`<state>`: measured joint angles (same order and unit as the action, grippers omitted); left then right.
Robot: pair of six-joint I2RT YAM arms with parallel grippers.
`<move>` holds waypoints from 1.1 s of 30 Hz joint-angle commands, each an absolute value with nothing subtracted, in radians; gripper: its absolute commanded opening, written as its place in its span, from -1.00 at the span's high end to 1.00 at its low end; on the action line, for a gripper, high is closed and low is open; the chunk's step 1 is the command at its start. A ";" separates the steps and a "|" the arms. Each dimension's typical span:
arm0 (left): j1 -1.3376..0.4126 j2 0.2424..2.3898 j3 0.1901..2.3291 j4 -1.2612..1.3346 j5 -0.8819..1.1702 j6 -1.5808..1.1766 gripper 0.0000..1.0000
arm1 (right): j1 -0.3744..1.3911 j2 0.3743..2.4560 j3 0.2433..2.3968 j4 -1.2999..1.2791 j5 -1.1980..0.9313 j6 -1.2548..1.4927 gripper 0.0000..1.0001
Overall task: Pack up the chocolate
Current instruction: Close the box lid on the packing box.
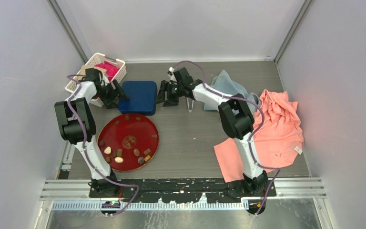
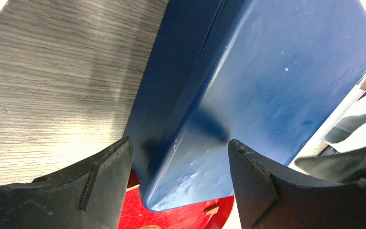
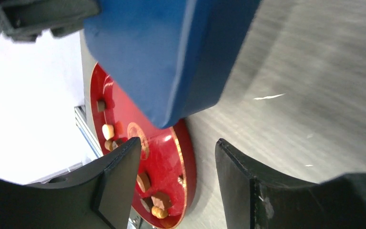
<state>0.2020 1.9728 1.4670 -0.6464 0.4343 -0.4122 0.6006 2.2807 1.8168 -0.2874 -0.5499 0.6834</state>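
Observation:
The chocolate (image 1: 119, 160), small brown, tan and cream pieces, lies scattered on a round red plate (image 1: 145, 125). Behind the plate sits a closed blue box (image 1: 138, 97). My left gripper (image 1: 118, 94) is at the box's left edge, and in its wrist view the open left gripper (image 2: 178, 145) straddles the box's near corner (image 2: 267, 81), with a tan piece (image 2: 212, 209) below. My right gripper (image 1: 164, 95) is at the box's right edge. The right gripper (image 3: 177, 141) is open and empty, short of the box (image 3: 171, 52), with chocolate (image 3: 107, 131) on the plate (image 3: 164, 152) beyond.
Metal tongs (image 1: 189, 102) lie just right of the right gripper. A white basket (image 1: 95, 64) with something pink stands at the back left. A blue-grey cloth (image 1: 228, 85) and an orange cloth (image 1: 279, 124) cover the right side.

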 commanded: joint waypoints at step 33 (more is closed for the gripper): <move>0.200 1.977 1.504 -0.630 0.475 -0.426 -0.47 | 0.847 2.424 2.158 -0.347 -0.181 0.524 -0.35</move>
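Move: The lid, already on the packing box, has its middle about 10 cm to the right hand's left, some 1 cm back and roughly 4 cm below. The tongs lie level with that hand, about 13 cm to its right; the red plate is some 21 cm back and 15 cm left. From the left hand, the lid's middle is about 8 cm right, 1 cm ahead and 2 cm lower. Right hand arcs back, up and about 10 cm left, then forward and down over the lid's near half. ##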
